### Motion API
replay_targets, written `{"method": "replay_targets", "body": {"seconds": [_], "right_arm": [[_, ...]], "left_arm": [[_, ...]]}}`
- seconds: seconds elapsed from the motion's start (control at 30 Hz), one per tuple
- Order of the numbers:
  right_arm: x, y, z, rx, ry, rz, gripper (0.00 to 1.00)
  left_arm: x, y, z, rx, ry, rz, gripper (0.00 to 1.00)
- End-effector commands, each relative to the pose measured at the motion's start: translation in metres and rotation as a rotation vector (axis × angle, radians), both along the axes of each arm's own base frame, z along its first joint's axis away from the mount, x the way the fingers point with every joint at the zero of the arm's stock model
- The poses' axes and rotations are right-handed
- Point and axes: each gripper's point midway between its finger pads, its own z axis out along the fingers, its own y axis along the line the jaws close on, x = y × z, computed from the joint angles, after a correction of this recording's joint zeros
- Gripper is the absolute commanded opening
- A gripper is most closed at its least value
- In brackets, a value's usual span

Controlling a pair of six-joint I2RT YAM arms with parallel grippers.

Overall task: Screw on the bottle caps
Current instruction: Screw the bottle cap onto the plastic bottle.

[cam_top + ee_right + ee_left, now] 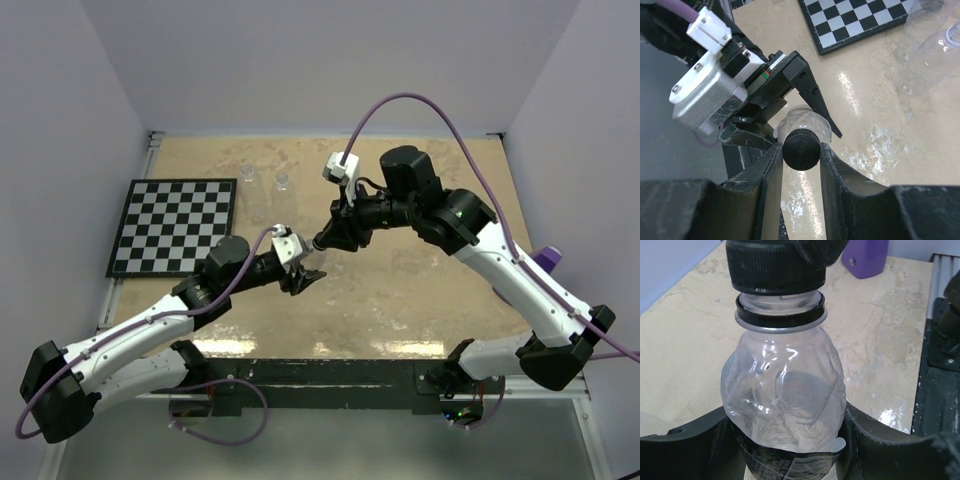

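Note:
My left gripper (787,452) is shut on the crumpled body of a clear bottle (785,395), which it holds up above the table. A black cap (775,265) sits on the bottle's neck, and a strip of thread and the black collar ring show below it. My right gripper (801,150) is shut on that black cap (801,149), one finger on each side, with the bottle (807,117) behind it. In the top view the left gripper (303,278) and the right gripper (325,243) meet over the table's middle. No blue caps are in view.
Two more clear bottles (247,175) (283,183) stand at the back, beside a chessboard (175,225) on the left. Both bottles (940,45) and the board (860,20) also show in the right wrist view. A purple object (550,258) sits at the right edge.

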Motion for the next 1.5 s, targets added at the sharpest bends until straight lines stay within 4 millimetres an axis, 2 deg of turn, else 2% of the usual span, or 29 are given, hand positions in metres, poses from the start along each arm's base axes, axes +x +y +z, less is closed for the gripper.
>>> {"method": "replay_targets", "body": {"seconds": [0.0,0.27,0.43,0.7,0.9,1.13,1.33,1.47], "right_arm": [[0.008,-0.002,-0.029,-0.1,0.067,-0.071,0.03],[0.011,-0.002,-0.029,-0.104,0.079,-0.114,0.02],[0.02,-0.002,-0.028,-0.097,0.103,-0.19,0.0],[0.031,-0.001,-0.029,-0.094,0.133,-0.292,0.0],[0.035,0.0,-0.031,-0.105,0.138,-0.345,0.0],[0.04,0.004,-0.03,-0.095,0.147,-0.385,0.01],[0.049,0.005,-0.026,-0.083,0.144,-0.431,0.01],[0.051,0.007,-0.029,-0.081,0.157,-0.445,0.01]], "left_arm": [[-0.002,-0.008,0.109,-0.243,-0.294,0.031,0.0],[0.008,-0.002,0.115,-0.285,-0.289,0.126,0.0],[0.013,0.007,0.121,-0.34,-0.289,0.195,0.0],[0.022,0.007,0.116,-0.353,-0.286,0.254,0.0],[0.033,0.009,0.12,-0.372,-0.275,0.336,0.0],[0.042,0.013,0.113,-0.373,-0.252,0.432,0.0],[0.05,0.024,0.095,-0.393,-0.199,0.532,0.0],[0.052,0.022,0.097,-0.414,-0.188,0.557,0.0]]}}
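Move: The black cap sits on the neck of the plastic bottle, already pinched in the right fingertips, with the bottle mouth roughly 2 cm below the right hand point. From the left hand, gripping the bottle body, the cap is about 10 cm up, 1 cm ahead and 1 cm right. Two empty bottles stand on the table some 22 cm below the right hand: the nearer about 22 cm ahead and 10 cm left, the other 24 cm ahead and 18 cm left. Bottle and cap are carried together about 5 cm forward, drifting left, while being twisted against each other: the left hand keeps its grip and turns the bottle counter-clockwise some 30 degrees, as the right fingers stay pinched on the cap and turn clockwise about 20, in the tightening direction. ##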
